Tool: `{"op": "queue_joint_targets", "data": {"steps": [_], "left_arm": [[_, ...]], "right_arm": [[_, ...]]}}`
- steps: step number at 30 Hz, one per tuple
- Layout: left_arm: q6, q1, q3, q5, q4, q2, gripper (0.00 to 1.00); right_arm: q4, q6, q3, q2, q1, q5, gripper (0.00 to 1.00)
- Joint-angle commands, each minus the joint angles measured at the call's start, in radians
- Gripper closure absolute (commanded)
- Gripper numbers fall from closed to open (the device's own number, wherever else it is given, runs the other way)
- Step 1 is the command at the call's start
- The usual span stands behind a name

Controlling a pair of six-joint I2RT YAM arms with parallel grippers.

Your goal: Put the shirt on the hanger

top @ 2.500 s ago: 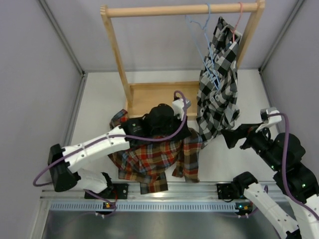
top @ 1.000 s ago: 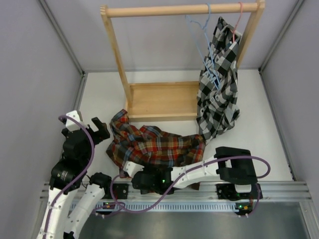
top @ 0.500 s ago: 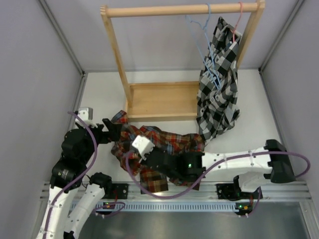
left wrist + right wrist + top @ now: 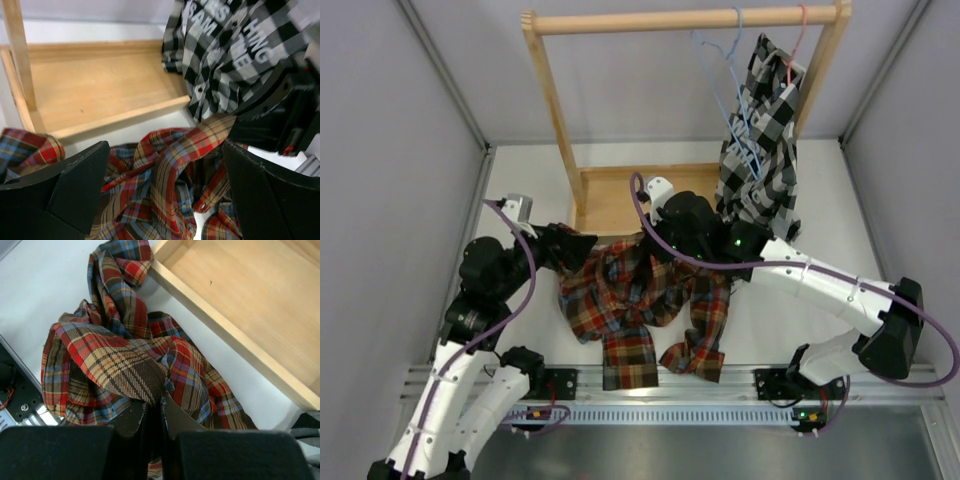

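The red, orange and blue plaid shirt [image 4: 640, 300] lies bunched on the white table in front of the rack base. My right gripper [image 4: 650, 240] is shut on a raised fold of the shirt [image 4: 110, 360], pinched at the fingertips of the right gripper [image 4: 161, 395]. My left gripper [image 4: 578, 246] hovers open at the shirt's left edge, with the plaid cloth [image 4: 160, 185] below and between its wide-set fingers [image 4: 75, 190]. The light-blue hanger [image 4: 736, 100] hangs from the wooden rod at the upper right, partly against the checked shirt.
A wooden rack [image 4: 545, 100] with a tray-like base [image 4: 640, 200] stands at the back. A black-and-white checked shirt [image 4: 760, 170] hangs from a pink-red hanger [image 4: 800, 35] on the rod. Grey walls close in both sides.
The right arm swung from the table's right side over to the shirt and shut on it, pulling a fold up and back. The left gripper moved left to the shirt's edge and opened.
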Motion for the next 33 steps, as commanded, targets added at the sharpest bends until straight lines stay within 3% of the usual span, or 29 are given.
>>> {"op": "queue_joint_targets", "data": {"steps": [1,6,11,12,18,22,25,26,28,29,33], "left_arm": [[-0.033,-0.03,-0.082,-0.012,0.067,0.021,0.02],[-0.091,-0.224,-0.156,-0.179,0.064,0.065,0.11],[-0.099,-0.497,-0.159,-0.502,0.064,0.117,0.18],[-0.097,-0.517,-0.158,-0.55,0.061,0.131,0.19],[-0.157,-0.567,-0.155,-0.808,-0.012,0.2,0.59],[-0.162,-0.571,-0.153,-0.851,-0.035,0.222,0.61],[-0.157,-0.573,-0.141,-0.868,-0.049,0.243,0.69],[-0.15,-0.573,-0.135,-0.868,-0.051,0.248,0.83],[-0.148,-0.573,-0.122,-0.863,-0.055,0.257,0.98],[-0.147,-0.573,-0.104,-0.857,-0.067,0.259,1.0],[-0.139,-0.571,-0.051,-0.859,-0.104,0.257,1.0]], "right_arm": [[-0.023,0.031,0.0,0.011,-0.051,-0.123,0.94],[-0.021,0.032,0.014,0.045,-0.086,-0.15,0.94],[-0.018,0.032,0.022,0.093,-0.103,-0.161,0.93],[-0.018,0.032,0.023,0.097,-0.105,-0.16,0.93],[-0.011,0.032,0.002,0.084,-0.111,-0.148,0.92],[-0.011,0.031,-0.01,0.067,-0.12,-0.141,0.91],[-0.006,0.032,-0.014,0.057,-0.123,-0.14,0.87],[-0.002,0.035,-0.018,0.053,-0.123,-0.144,0.85],[0.026,0.041,-0.043,0.035,-0.123,-0.154,0.66],[0.035,0.054,-0.056,0.027,-0.123,-0.154,0.5],[0.083,0.106,-0.168,-0.065,-0.119,-0.154,0.31]]}}
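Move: The left hand, empty and wide open, goes for the raised fold of the plaid shirt, about 4 cm to its right, 1 cm ahead and some 12 cm below. The wooden rack's front rail has its middle about 14 cm ahead and 13 cm right, down at table level; the shirt's loose end lies 13 cm ahead and 11 cm left. That pinching spot is about 11 cm left of the right hand, 2 cm back and 6 cm lower. The left hand sinks about 14 cm onto the plaid fold, swinging some 6 cm to the right and slightly back on the way before easing forward and partly left again, its fingers tipping down and the hand rolling left side up while turning counter-clockwise about 15 degrees, and it shuts from wide open to pinch the fold. The right hand, still pinching the other end of that fold, lowers it some 5 cm with a slight tilt down, waits nearly still while the left closes, then opens wide and lets go. ##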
